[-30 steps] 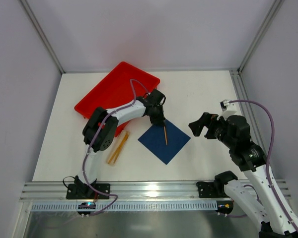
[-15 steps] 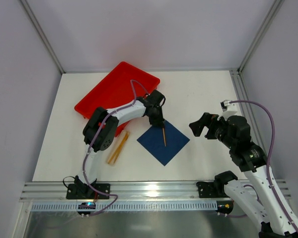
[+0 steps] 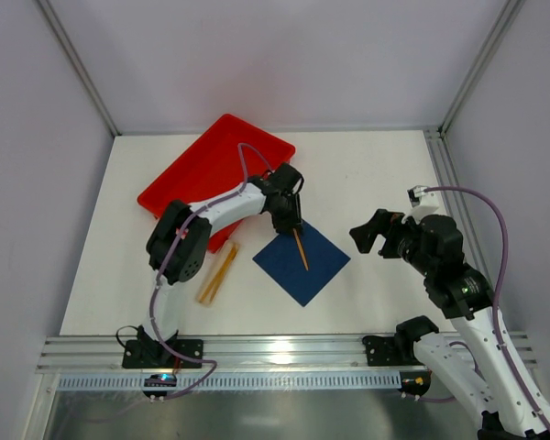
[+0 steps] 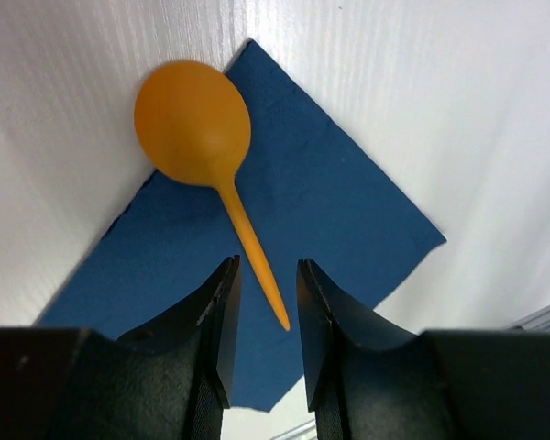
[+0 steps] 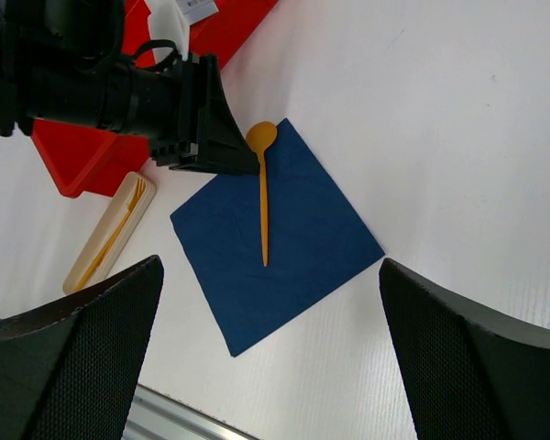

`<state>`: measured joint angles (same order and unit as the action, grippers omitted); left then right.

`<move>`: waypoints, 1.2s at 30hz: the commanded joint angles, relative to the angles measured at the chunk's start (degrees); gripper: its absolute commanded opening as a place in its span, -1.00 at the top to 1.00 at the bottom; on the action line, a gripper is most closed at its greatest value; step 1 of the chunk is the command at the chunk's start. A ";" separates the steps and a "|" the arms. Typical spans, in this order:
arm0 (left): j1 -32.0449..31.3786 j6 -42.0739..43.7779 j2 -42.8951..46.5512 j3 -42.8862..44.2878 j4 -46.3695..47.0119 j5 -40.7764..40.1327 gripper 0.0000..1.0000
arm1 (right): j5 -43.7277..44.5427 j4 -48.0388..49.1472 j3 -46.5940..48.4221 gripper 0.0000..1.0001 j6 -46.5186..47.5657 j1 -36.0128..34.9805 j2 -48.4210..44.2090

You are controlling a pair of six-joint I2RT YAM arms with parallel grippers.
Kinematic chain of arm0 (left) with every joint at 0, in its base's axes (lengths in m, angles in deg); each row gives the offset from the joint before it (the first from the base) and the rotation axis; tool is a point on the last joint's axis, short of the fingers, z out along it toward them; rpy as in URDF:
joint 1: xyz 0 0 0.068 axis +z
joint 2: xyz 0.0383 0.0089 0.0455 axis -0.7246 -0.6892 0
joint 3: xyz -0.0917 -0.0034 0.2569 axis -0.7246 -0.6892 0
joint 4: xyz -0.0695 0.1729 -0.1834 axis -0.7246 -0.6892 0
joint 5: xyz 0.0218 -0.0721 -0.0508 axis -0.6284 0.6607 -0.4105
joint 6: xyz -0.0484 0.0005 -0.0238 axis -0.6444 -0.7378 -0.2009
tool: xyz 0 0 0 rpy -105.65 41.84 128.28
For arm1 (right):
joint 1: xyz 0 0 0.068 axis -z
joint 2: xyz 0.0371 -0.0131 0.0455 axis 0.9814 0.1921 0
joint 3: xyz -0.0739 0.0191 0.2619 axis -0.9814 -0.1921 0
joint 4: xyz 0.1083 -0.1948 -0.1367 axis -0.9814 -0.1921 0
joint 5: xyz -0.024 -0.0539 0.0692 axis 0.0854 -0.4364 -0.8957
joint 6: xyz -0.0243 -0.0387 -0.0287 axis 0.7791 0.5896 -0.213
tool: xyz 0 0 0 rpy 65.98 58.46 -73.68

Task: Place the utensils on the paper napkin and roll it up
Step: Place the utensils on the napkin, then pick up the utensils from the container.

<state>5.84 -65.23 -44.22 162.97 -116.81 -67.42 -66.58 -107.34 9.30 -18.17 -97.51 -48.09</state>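
An orange spoon (image 4: 192, 124) lies on the navy paper napkin (image 4: 339, 211), its bowl hanging over the napkin's far corner onto the table. My left gripper (image 4: 268, 263) hovers just above the handle near the bowl, open, the jaws clear of the handle on both sides. From above, the spoon (image 3: 300, 247) crosses the upper part of the napkin (image 3: 304, 266), with the left gripper (image 3: 289, 218) at its far end. An orange fork (image 5: 119, 220) rests on a pale beige strip (image 5: 99, 249) left of the napkin. My right gripper (image 3: 371, 234) hangs wide open to the napkin's right, holding nothing.
A red tray (image 3: 211, 170) stands behind and left of the napkin, close to the left arm. The beige strip (image 3: 218, 272) lies between the tray and the table's front. An aluminium rail (image 3: 284, 348) runs along the near edge.
My left gripper's jaws have parted and let go of the spoon, which now lies flat on the napkin. The right arm has stayed still.
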 commanded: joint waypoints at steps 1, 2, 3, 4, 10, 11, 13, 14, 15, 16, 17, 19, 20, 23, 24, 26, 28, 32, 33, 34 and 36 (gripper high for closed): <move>-0.27 2.26 7.71 1.67 -2.87 -2.11 0.31 | 0.71 0.71 2.16 -0.99 0.61 0.13 -0.29; -0.27 2.53 8.59 1.06 -3.31 -2.55 0.30 | 0.71 0.71 2.08 -0.99 0.61 0.13 -0.29; -0.27 3.66 9.56 0.70 -4.54 -2.99 0.31 | 0.62 0.71 2.08 -0.99 0.44 0.13 -0.38; -0.27 4.46 11.39 0.44 -5.59 -4.99 0.32 | 0.53 0.79 2.08 -0.99 0.43 0.13 -0.46; -0.01 15.42 19.92 -0.35 -20.51 -19.85 0.35 | 0.18 0.88 1.29 -0.99 0.61 0.13 -0.90; 0.43 16.23 22.03 -1.05 -22.11 -23.61 0.34 | -0.43 1.32 1.02 -0.99 0.61 0.05 -0.90; 1.04 17.99 24.50 -4.30 -24.31 -25.57 0.33 | -0.87 1.59 0.41 -0.99 0.52 0.13 -0.73; 2.27 18.43 27.03 -5.79 -24.67 -25.67 0.31 | -1.05 1.76 0.32 -0.99 0.35 0.13 -0.38; 2.97 18.70 28.27 -9.46 -24.33 -25.67 0.31 | -1.31 1.68 0.41 -0.99 0.17 0.13 -0.38; 3.94 18.88 29.24 -11.15 -23.80 -25.23 0.31 | -1.40 1.76 0.58 -0.99 0.17 0.13 -0.29; 4.73 19.31 30.30 -12.73 -22.32 -24.53 0.31 | -1.57 1.76 0.67 -0.99 0.08 0.13 -0.11; 6.06 20.37 32.15 -17.20 -20.55 -22.77 0.31 | -1.93 1.76 1.11 -0.99 0.08 0.13 -0.02; 6.15 21.59 32.41 -18.45 -19.76 -22.59 0.31 | -1.93 1.68 1.28 -0.99 0.08 0.13 -0.02; 6.67 23.35 31.28 -21.27 -15.64 -22.33 0.32 | -1.93 1.06 1.72 -0.99 0.26 0.22 -0.38; 6.67 23.62 30.06 -21.53 -14.67 -22.15 0.32 | -1.84 1.06 1.64 -1.00 0.43 0.05 -0.64; 6.67 24.32 28.73 -22.41 -12.91 -21.36 0.33 | -1.66 0.97 1.55 -1.00 0.43 0.13 -0.99; 6.67 24.76 26.89 -22.50 -10.97 -20.22 0.34 | -1.49 0.88 1.29 -0.99 0.61 0.22 -1.34; 6.67 25.82 25.04 -23.03 -9.12 -18.90 0.35 | -0.96 0.62 1.20 -0.99 0.87 0.13 -1.78; 6.76 26.00 24.86 -23.21 -8.77 -18.81 0.35 | -0.79 0.62 1.11 -0.99 0.87 0.13 -1.78; 6.76 25.91 24.60 -23.56 -8.07 -18.81 0.36 | -0.70 0.71 1.02 -0.99 0.96 0.13 -1.78; 6.76 25.91 24.07 -24.17 -7.54 -18.72 0.37 | -0.61 0.97 0.67 -0.99 0.96 0.13 -1.87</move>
<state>12.61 -40.57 -19.82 139.37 -127.67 -87.07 -67.69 -107.36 9.28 -18.12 -97.49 -49.49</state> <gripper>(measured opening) 0.319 0.996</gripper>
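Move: The utensils left in the tray lie with their middle about 22 cm left of the left hand, 11 cm back and 2 cm lower. The red bin's middle is also 22 cm left, but some 15 cm ahead. The released spoon's middle is 4 cm back and 1 cm right, 3 cm below; the napkin's middle is 9 cm back, 1 cm right. From the right hand the tray utensils are roughly 37 cm left, level fore and aft, 22 cm below. Lift the left gripper clear of the spoon already laid on the napkin, rising about 12 cm while swinging left. Carry it some 19 cm left and slightly back, then lower it about 10 cm over the tray's far end, rolling the wrist nearly 30 degrees so the fingers point almost straight down. Keep them about a third open. ##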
